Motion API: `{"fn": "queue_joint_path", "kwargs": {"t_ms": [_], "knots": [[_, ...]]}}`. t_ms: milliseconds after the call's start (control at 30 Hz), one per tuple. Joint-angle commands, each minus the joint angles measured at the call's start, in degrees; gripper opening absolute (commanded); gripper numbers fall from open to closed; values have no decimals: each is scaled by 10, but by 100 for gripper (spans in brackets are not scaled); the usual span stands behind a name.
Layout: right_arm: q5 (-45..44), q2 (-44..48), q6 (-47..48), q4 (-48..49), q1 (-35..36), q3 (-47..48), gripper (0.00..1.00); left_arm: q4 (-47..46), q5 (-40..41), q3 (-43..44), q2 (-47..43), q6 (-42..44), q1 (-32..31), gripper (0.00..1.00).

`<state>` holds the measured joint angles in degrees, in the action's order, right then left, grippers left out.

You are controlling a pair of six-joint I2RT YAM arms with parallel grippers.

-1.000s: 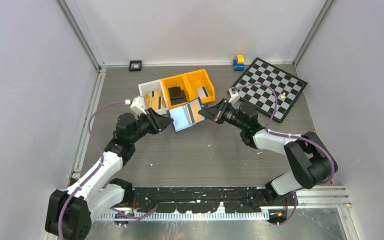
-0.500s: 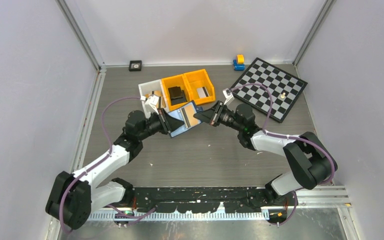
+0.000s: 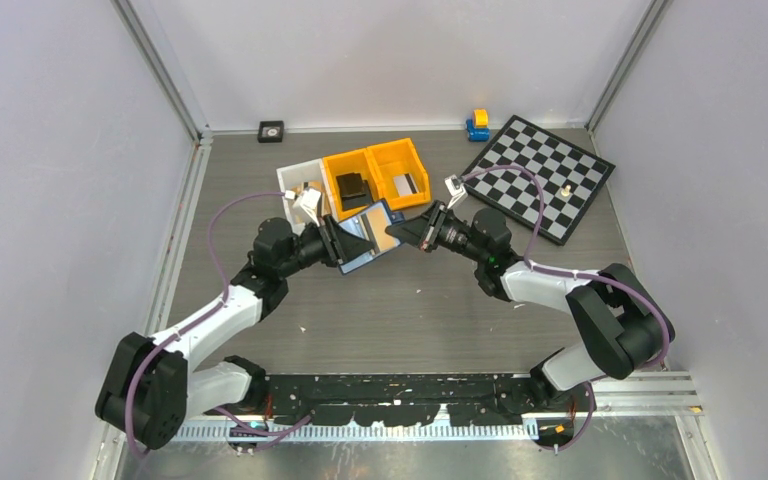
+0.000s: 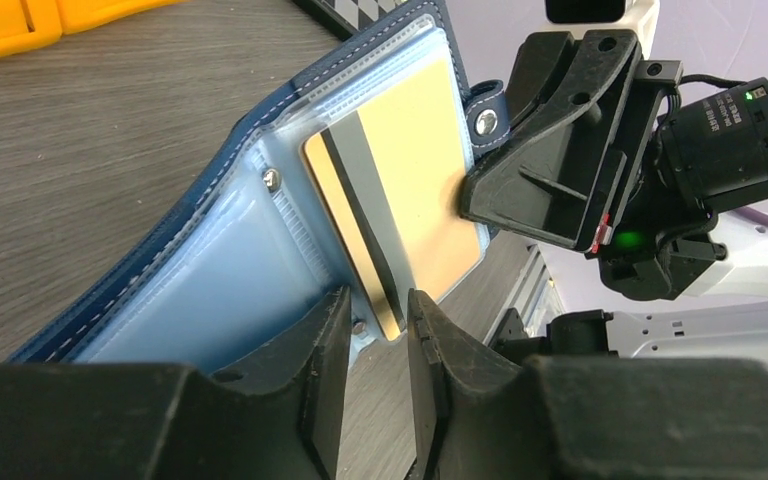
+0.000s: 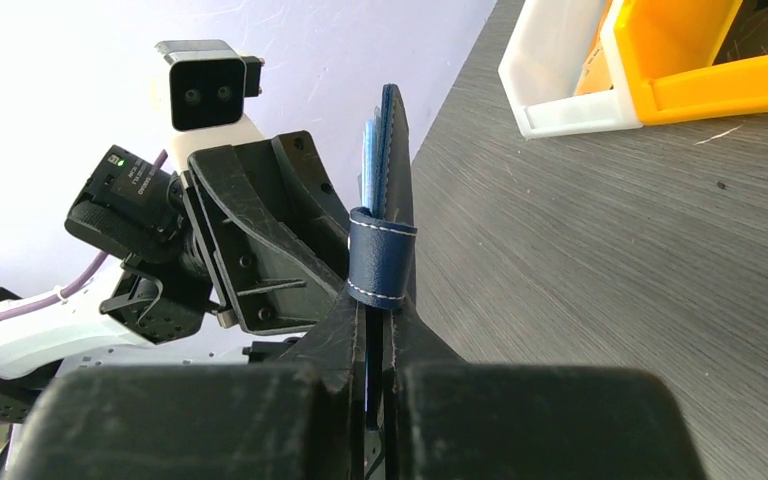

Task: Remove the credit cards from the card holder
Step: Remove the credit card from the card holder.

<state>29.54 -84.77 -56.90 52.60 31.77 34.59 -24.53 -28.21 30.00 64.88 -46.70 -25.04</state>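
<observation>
The navy card holder (image 3: 365, 235) is held open and on edge above the table. Its light-blue pocketed inside (image 4: 200, 290) faces my left wrist camera. A gold credit card (image 4: 415, 190) with a black stripe sits in the right-hand pocket. My right gripper (image 3: 407, 232) is shut on the holder's edge by the snap tab (image 5: 381, 265). My left gripper (image 4: 380, 305) is open by a narrow gap, with the gold card's lower corner between its fingertips. No other card shows in the holder.
Behind the holder stand two orange bins (image 3: 400, 160) and a white bin (image 3: 292, 180); a black block (image 3: 352, 187) lies in one orange bin. A chessboard (image 3: 540, 175) lies at back right, with a small yellow-and-blue toy (image 3: 477, 124) and a black square piece (image 3: 271, 131) by the far wall.
My left arm has reached right, and its gripper has come up against the holder's open face. The right gripper has tipped the holder up more steeply, still gripping it.
</observation>
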Motion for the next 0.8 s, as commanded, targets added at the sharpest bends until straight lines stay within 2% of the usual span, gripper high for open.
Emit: {"fn": "queue_joint_path", "kwargs": {"t_ms": [0, 133, 300, 467, 633, 767], "knots": [[13, 20, -11, 73, 5, 12, 1, -36, -13, 9, -4, -17, 14, 27], [19, 5, -23, 81, 5, 16, 1, -124, -61, -10, 6, -62, 32, 10], [31, -28, -53, 123, 5, 22, 0, -235, -94, -37, 8, -116, 56, 9], [40, -44, -65, 134, 5, 27, 2, -207, -90, -34, 3, -108, 63, 9], [37, -39, -62, 134, 5, 24, 2, -187, -79, -35, -1, -101, 66, 0], [19, -24, -51, 128, 3, 13, 2, -91, -42, -25, -10, -72, 73, 0]]}}
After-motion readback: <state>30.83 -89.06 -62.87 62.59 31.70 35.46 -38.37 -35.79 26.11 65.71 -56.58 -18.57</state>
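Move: My left fingertips stand half open about the near-left corner of the striped credit card in the holder; its middle lies about 2 cm ahead, 2 cm right and 2 cm above them. Below, by some 15 cm, are the bins: white about 10 cm ahead and 13 left, middle orange 12 ahead and 4 left, right orange 14 ahead and 5 right. My right hand grips the holder, the card's middle 2 cm to its left, neither ahead nor back and level in height. I shut my left fingers on the corner of the card's left long edge, closing the small gap fully, while that hand rises about 2 cm, eases some 1.5 cm left and tips its fingertips up about 10 degrees. My right hand keeps its pinch on the holder's right edge and lifts with it, just under 2 cm. ##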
